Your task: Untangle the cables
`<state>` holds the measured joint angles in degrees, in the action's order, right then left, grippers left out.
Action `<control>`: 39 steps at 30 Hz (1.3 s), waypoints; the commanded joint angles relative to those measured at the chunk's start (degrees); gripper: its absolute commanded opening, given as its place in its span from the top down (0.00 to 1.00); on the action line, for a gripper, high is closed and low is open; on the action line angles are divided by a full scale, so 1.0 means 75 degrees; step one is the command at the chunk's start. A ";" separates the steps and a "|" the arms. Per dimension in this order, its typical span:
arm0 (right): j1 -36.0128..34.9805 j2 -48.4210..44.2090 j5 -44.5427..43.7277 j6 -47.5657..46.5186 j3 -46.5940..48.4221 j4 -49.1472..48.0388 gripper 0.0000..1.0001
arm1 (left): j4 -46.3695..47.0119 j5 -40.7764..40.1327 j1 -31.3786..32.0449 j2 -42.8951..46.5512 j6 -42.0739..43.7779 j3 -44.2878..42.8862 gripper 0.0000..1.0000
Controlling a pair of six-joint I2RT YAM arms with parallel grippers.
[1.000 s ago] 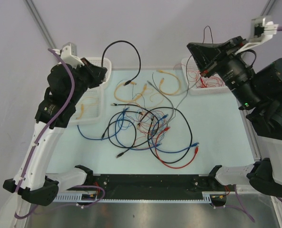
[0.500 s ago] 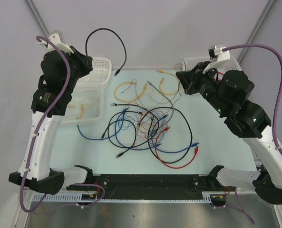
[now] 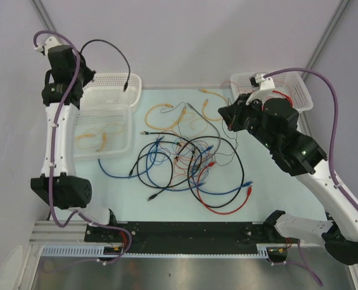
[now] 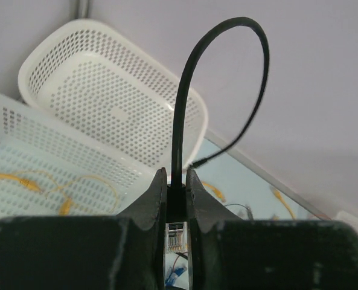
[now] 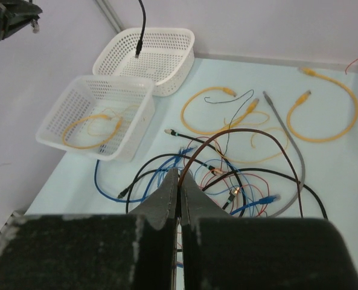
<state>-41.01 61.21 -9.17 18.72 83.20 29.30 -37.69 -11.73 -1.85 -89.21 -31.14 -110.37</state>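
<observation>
A tangle of black, blue and red cables [image 3: 188, 166] lies mid-table; it also shows in the right wrist view [image 5: 227, 175]. My left gripper [image 3: 76, 69] is raised high at the far left, shut on a black cable [image 3: 115, 47]. That cable [image 4: 227, 27] arcs up from the fingers and its free end hangs over the far white basket [image 3: 115, 81]. My right gripper [image 3: 228, 116] is just beyond the tangle's far right side. It is shut [image 5: 179, 176] on a thin dark brown wire [image 5: 239, 134] that loops over the tangle.
A nearer white basket [image 3: 123, 145] at the left holds yellow cables. A third basket [image 3: 299, 90] at the far right holds thin red wires. Loose yellow cables [image 3: 166, 115] and a grey cable [image 5: 284, 130] lie beyond the tangle.
My left arm has swung left, carrying the black cable's end from the table to over the far basket. My right arm has come down from the right basket toward the tangle.
</observation>
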 commanded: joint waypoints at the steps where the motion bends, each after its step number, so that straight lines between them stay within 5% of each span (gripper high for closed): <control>1: 0.0148 0.0170 0.0449 0.0234 -0.0054 -0.0391 1.00 | 0.0513 0.0836 -0.0772 -0.0549 -0.0910 0.0441 1.00; 6: 0.0277 0.0498 0.0812 0.0351 -0.0312 -0.0461 1.00 | 0.1345 0.1117 -0.1019 -0.1311 -0.1285 0.0700 1.00; 16: 0.0476 0.1038 0.1140 0.0481 -0.0628 -0.0696 1.00 | 0.1124 0.1294 -0.1242 -0.3011 -0.1427 -0.0448 0.97; 20: 0.0535 0.1096 0.1140 0.0516 -0.0652 -0.0731 1.00 | 0.1146 0.1224 -0.1301 -0.3070 -0.1345 -0.0577 0.41; 23: 0.0547 0.1155 0.1375 0.0574 -0.0652 -0.0801 1.00 | 0.1088 0.1353 -0.1394 -0.2977 -0.1333 -0.0659 0.13; 26: 0.0547 0.1190 0.1480 0.0668 -0.0652 -0.0883 1.00 | 0.1158 0.1771 -0.1383 -0.2486 -0.1449 -0.0555 0.04; 29: 0.0558 0.1202 0.1527 0.0715 -0.0652 -0.0965 1.00 | 0.1683 0.2345 -0.1243 -0.1433 -0.1812 0.0205 0.00; 34: 0.0570 0.1108 0.1772 0.0855 -0.0628 -0.1397 1.00 | 0.2504 0.2664 0.0173 0.0953 -0.1638 0.2184 0.00; 39: 0.0547 0.0945 0.2019 0.1230 -0.0570 -0.1516 1.00 | 0.6648 0.3916 0.2233 0.3266 -0.1334 0.6179 0.00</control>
<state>-36.99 69.95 3.60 25.28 77.97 21.56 -11.05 7.94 5.41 -75.99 -42.98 -80.47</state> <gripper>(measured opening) 0.012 0.994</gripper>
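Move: Ahead of the left hand, which holds the black cable, the far white basket's middle lies about 16 cm on, 4 cm left and 36 cm lower; the clear basket is 4 cm back and 8 cm left, the left yellow cable 8 cm ahead and 22 cm right. From the right hand, still gripping a thin dark cable, the tangle lies roughly 6 cm ahead, 7 cm left and 41 cm down, the grey cable 15 cm ahead and 2 cm left. Lowering the black cable some 18 cm while reaching 10 cm forward and a little left, the left hand opens wide over the far white basket, lets go, then swings up, right and back, away from it. The right hand keeps its grip on the thin cable, sinks about 8 cm towards the tangle, drifting forward and left, then eases up slightly. ##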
